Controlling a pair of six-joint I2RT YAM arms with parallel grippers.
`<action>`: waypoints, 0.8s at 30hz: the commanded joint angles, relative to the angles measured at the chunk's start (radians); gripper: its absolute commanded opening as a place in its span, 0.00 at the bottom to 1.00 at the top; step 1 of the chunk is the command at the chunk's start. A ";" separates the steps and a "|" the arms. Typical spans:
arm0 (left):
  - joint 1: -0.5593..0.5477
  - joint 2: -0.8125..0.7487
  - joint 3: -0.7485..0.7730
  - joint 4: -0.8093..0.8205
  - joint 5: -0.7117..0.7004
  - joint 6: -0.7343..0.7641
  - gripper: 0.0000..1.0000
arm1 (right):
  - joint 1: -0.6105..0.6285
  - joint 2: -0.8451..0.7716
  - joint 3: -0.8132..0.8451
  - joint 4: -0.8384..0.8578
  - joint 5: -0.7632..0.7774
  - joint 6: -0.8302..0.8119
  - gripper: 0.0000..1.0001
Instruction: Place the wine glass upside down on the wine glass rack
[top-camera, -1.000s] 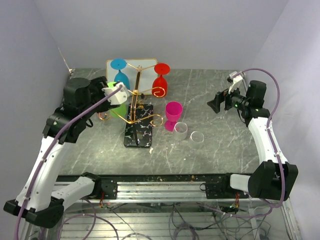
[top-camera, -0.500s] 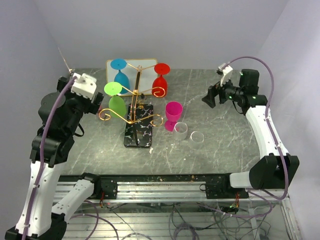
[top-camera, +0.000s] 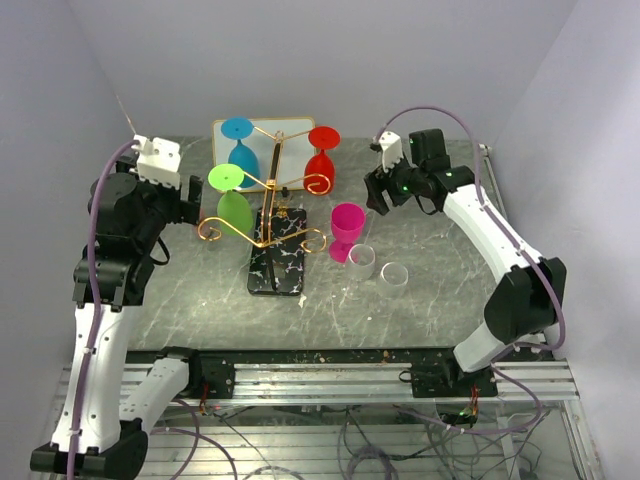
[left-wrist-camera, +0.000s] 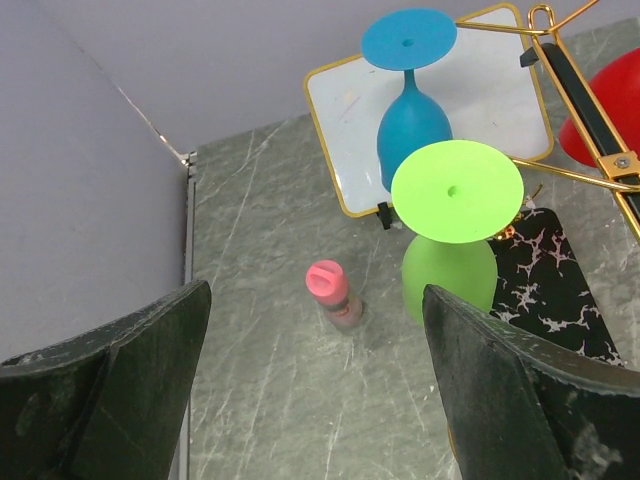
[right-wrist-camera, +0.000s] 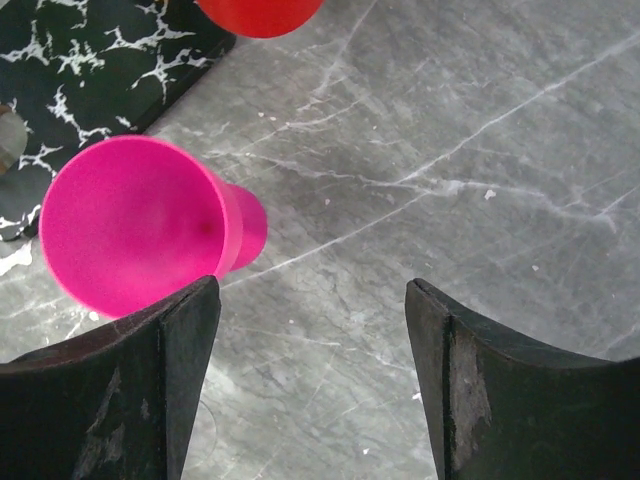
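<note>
A magenta wine glass (top-camera: 347, 230) stands upright on the table just right of the wine glass rack (top-camera: 272, 190). The rack is a gold post with scrolled arms on a black marble-look base (top-camera: 280, 265). Green (top-camera: 233, 205), blue (top-camera: 240, 150) and red (top-camera: 322, 160) glasses hang upside down on it. My right gripper (top-camera: 378, 190) hovers open behind and to the right of the magenta glass (right-wrist-camera: 130, 225), with nothing between its fingers (right-wrist-camera: 312, 300). My left gripper (top-camera: 192, 200) is open and empty, left of the green glass (left-wrist-camera: 455, 200).
A white gold-rimmed tray (left-wrist-camera: 340, 110) stands behind the rack. Two clear glass pieces (top-camera: 361, 261) (top-camera: 394, 274) lie right of the rack base. A small pink-capped bottle (left-wrist-camera: 333, 290) stands on the table between my left fingers' line of sight and the green glass.
My left gripper opened, let go of the green glass on the rack and drew back left. My right arm swung left toward the magenta glass, its jaws narrowing slightly.
</note>
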 joint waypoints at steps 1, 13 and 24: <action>0.040 0.000 -0.001 0.035 0.060 -0.030 0.97 | 0.027 0.036 0.079 -0.039 0.079 0.065 0.73; 0.074 0.028 0.032 0.027 0.067 -0.019 0.96 | 0.075 0.107 0.109 -0.080 0.049 0.106 0.61; 0.081 0.022 0.009 0.048 0.087 -0.015 0.95 | 0.109 0.139 0.092 -0.087 0.083 0.126 0.46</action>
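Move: The pink glass stands upright on the table, about 7 cm to the left of the right hand, 4 cm nearer the base and some 11 cm below. Just behind it are two clear tumblers: one roughly 10 cm back and 3 cm left of the hand, the other 15 cm back and 4 cm right. The red glass hangs about 7 cm ahead and 13 cm left, nearly level. From the left hand the pink glass lies some 34 cm right, 6 cm ahead and 28 cm below. Towards the rim of the pink glass the right hand eases left and down, about 4 cm in all, first edging forward a touch and then back again. Its still-open fingers narrow from about three quarters to half open on the way, and the wrist tips down by 5 to 10 degrees. The fingers come close beside the bowl; contact can't be made out. ##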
